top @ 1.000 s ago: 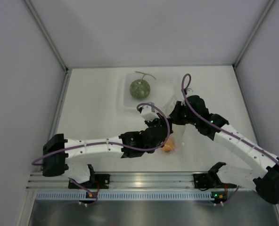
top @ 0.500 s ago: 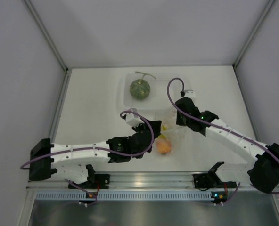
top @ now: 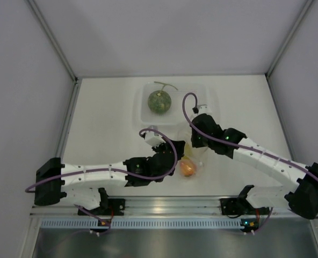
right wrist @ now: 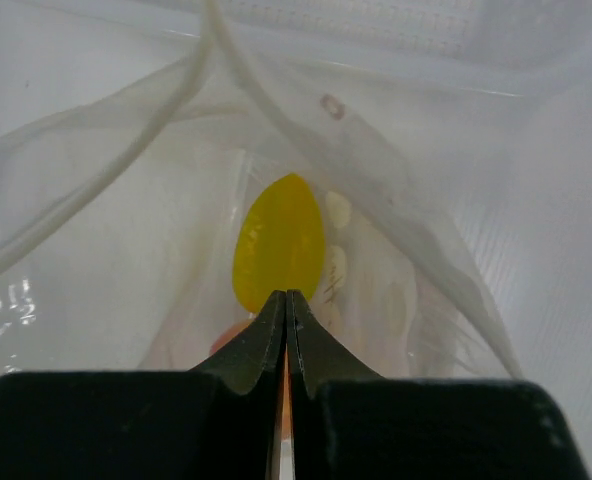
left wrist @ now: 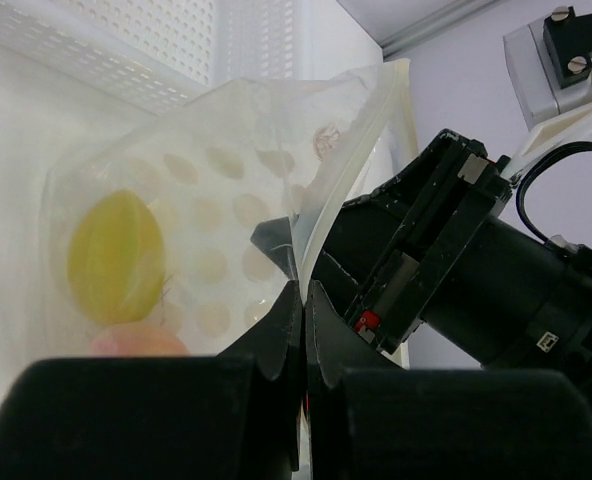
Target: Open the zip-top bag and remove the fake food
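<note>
The clear zip-top bag (top: 197,157) hangs crumpled between my two grippers above the table. My left gripper (left wrist: 303,291) is shut on the bag's (left wrist: 216,170) zip edge, and a yellow fruit (left wrist: 116,257) shows through the film with an orange-red one (left wrist: 136,342) below it. My right gripper (right wrist: 286,297) is shut and empty, pointing into the bag's mouth at the yellow fruit (right wrist: 279,243). From above, the orange-red fruit (top: 187,168) sags at the bag's bottom. The green melon (top: 159,101) sits in the tub.
The rigid clear tub (top: 202,94) stands at the back of the table behind both grippers. The right arm's black wrist (left wrist: 456,260) is close beside my left fingers. White walls enclose the table on the left, right and back.
The right gripper has closed and turned. The left arm drew back toward the near edge, and the bag with its fruits shifted slightly left with it.
</note>
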Controlling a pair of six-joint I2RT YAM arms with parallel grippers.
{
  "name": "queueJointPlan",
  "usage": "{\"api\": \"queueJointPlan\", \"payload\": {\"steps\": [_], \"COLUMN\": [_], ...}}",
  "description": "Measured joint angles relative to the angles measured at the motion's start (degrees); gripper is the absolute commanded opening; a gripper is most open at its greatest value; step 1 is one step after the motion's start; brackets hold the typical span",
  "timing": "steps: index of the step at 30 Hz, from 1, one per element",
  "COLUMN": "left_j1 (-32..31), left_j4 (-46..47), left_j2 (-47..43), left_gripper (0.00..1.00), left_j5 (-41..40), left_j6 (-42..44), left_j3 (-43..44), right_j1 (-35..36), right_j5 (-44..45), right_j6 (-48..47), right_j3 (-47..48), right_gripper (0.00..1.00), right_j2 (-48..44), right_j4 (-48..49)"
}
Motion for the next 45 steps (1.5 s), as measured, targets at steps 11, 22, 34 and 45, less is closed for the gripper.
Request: {"api": "queueJointPlan", "payload": {"steps": [11, 22, 34, 45], "left_j1": [-0.42, -1.25, -2.49, -2.49], "left_j4": [-1.18, -3.56, -4.44, -4.44], "left_j2": [0.20, -0.46, -6.54, -6.58], "left_gripper": [0.00, 0.00, 0.00, 0.00], "left_j5": [-0.81, -4.83, -4.92, -3.85], "left_j6": [0.07, 0.61, 1.01, 2.73], "left_j3": [0.00, -1.36, -3.43, -4.35], "right_j1": [4.33, 6.12, 10.21, 10.23], "right_j5": [-0.79, 0.24, 3.30, 9.18], "right_j6": [9.62, 14.34, 10.99, 7.02], "right_j3": [-4.66, -7.19, -12.09, -9.14], "right_gripper": [0.02, 0.03, 0.09, 0.36], "right_j2": [-0.13, 5.90, 7.19, 14.97], "right_j4": [13.79, 19.32, 19.15, 18.78]}}
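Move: The yellow food, still in the bag, lies about 4 cm ahead of the right hand, 4 cm to its left and some 12 cm below. The orange food sits about 7 cm nearer the robot than the yellow one, level with it sideways; the white bin's middle is some 30 cm ahead of the right hand and 9 cm to its left. From the left hand, the yellow food is roughly 8 cm ahead, 3 cm right and 18 cm below. The bag's rim stays pinched in the shut left fingers, which draw it about 3 cm left and slightly back. The right hand first swings some 7 cm left over the bag's mouth, rolling about 15 degrees, then sinks roughly 9 cm under the loose film towards the yellow food, easing back a little to the right, undoing the roll and parting its fingers by about a third at the end. ##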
